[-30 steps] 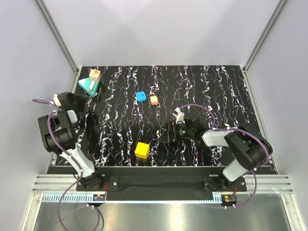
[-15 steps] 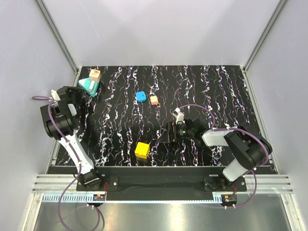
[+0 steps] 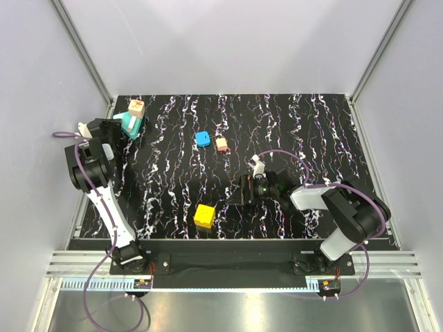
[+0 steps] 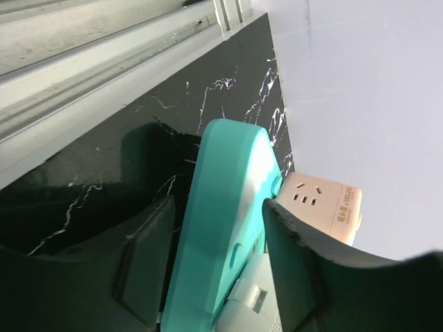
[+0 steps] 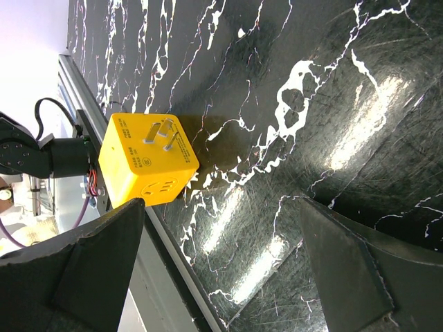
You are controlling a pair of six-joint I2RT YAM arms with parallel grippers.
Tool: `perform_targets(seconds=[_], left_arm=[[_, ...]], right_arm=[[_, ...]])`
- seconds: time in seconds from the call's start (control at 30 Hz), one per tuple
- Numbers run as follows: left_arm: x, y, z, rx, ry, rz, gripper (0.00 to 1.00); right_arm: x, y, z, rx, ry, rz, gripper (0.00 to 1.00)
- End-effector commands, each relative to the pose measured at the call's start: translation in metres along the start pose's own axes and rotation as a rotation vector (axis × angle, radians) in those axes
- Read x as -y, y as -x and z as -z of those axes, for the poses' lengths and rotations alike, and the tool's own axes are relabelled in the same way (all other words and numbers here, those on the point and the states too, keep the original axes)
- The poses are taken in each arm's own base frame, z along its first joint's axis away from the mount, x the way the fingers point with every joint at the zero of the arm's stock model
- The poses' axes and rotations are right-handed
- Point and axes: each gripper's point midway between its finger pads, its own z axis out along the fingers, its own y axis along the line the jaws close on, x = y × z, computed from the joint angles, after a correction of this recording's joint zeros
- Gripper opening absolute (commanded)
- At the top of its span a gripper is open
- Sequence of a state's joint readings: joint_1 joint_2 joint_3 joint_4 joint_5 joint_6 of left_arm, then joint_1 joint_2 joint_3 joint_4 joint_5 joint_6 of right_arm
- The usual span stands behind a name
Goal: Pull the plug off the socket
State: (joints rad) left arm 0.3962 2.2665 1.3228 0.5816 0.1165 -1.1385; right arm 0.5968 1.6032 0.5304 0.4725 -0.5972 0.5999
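Note:
The teal socket (image 3: 129,123) lies at the far left corner of the black mat, with the tan plug (image 3: 136,107) seated on its far end. My left gripper (image 3: 119,128) is at the socket's near side. In the left wrist view the socket (image 4: 225,228) stands between both fingers, which close in on its flat faces, and the plug (image 4: 322,204) sticks out beyond the right finger; my left gripper (image 4: 218,214) is still closing on the socket. My right gripper (image 3: 242,190) rests open and empty on the mat at centre right, and shows the same in its own view (image 5: 221,203).
A yellow cube (image 3: 204,216) with metal prongs lies near the front edge, just left of the right gripper, and shows in the right wrist view (image 5: 147,160). A small blue block (image 3: 203,139) and a salmon block (image 3: 221,144) lie mid-mat. The metal rail and wall run beside the socket.
My left arm has swung away from me toward the far left corner, and its gripper has reached the socket. The right arm has not moved.

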Motion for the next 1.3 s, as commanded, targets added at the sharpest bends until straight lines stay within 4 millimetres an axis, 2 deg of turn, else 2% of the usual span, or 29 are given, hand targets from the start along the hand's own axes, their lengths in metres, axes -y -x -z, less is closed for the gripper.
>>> perform_targets(seconds=[0.0,0.2,0.33,0.37,0.53,0.57,0.63,0.67,0.7,0.77,0.83,0.87,1.0,1.03,1.1,1.13,1.2,1.27], left_arm=[[0.010,0.008,-0.008,0.017,-0.038,-0.015,0.55],[0.002,-0.001,-0.012,-0.023,-0.032,-0.018,0.43],[-0.002,-0.005,-0.009,-0.032,-0.031,-0.019,0.29],[-0.005,-0.007,-0.006,-0.031,-0.032,-0.019,0.22],[-0.010,-0.015,0.010,-0.047,-0.038,-0.020,0.06],[-0.018,-0.022,0.017,-0.058,-0.023,-0.020,0.04],[-0.012,-0.025,0.028,-0.057,-0.037,-0.029,0.00],[-0.022,-0.033,0.036,-0.072,-0.016,-0.028,0.00],[-0.012,-0.031,0.044,-0.059,-0.042,-0.032,0.00],[-0.006,-0.028,0.065,-0.031,-0.071,-0.033,0.00],[0.002,-0.033,0.075,-0.056,-0.089,-0.015,0.00],[0.012,-0.034,0.083,-0.070,-0.114,-0.018,0.00],[0.027,-0.056,0.115,-0.120,-0.123,-0.045,0.00],[0.017,-0.064,0.124,-0.135,-0.101,-0.042,0.00],[0.023,-0.069,0.140,-0.126,-0.115,-0.041,0.00],[0.011,-0.077,0.148,-0.138,-0.091,-0.039,0.00],[0.011,-0.079,0.160,-0.144,-0.104,-0.038,0.00],[-0.002,-0.088,0.174,-0.160,-0.102,-0.028,0.00]], right_arm=[[0.008,-0.004,0.000,-0.011,-0.015,-0.011,1.00],[0.008,-0.003,0.000,-0.011,-0.015,-0.013,1.00],[0.008,-0.003,0.000,-0.008,-0.016,-0.013,1.00],[0.009,-0.002,0.000,-0.007,-0.016,-0.014,1.00],[0.008,-0.003,0.000,-0.007,-0.015,-0.012,1.00],[0.008,-0.002,0.001,-0.004,-0.014,-0.011,1.00],[0.009,-0.003,0.001,-0.006,-0.016,-0.012,1.00],[0.009,-0.003,0.001,-0.005,-0.015,-0.009,1.00],[0.007,-0.003,0.002,-0.003,-0.012,-0.007,1.00],[0.006,-0.003,0.003,0.001,-0.007,-0.001,1.00],[0.006,-0.004,0.003,0.002,-0.004,-0.001,1.00],[0.005,-0.004,0.003,0.003,-0.003,-0.002,1.00],[0.006,-0.004,0.003,0.001,-0.003,-0.004,1.00],[0.007,-0.003,0.002,0.001,-0.004,-0.007,1.00],[0.007,-0.004,0.002,-0.001,-0.006,-0.009,1.00],[0.008,-0.004,0.002,-0.001,-0.010,-0.014,1.00],[0.011,-0.005,0.001,-0.006,-0.019,-0.025,1.00],[0.013,-0.002,-0.002,-0.006,-0.031,-0.028,1.00]])
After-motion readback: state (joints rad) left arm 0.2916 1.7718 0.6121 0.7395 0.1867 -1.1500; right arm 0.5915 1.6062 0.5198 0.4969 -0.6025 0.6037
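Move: Nearly between the left hand's open fingers lies the body of the teal socket, its middle about 3 cm ahead and 4 cm to the right, roughly at finger height. The beige cube plug stands some 10 cm ahead and 6 cm to the right, a little higher; the white plug is about 1 cm ahead and 5 cm to the right. From the idle right hand, the teal socket lies roughly 40 cm ahead and 54 cm to the left. Closing on the near left part of the teal socket, the left fingers pinch its body across its thickness. With that grip kept, the hand draws the socket back about 14 cm and some 12 cm to the right, away from the table's left edge, staying near its starting height and turning about 10 degrees clockwise. ##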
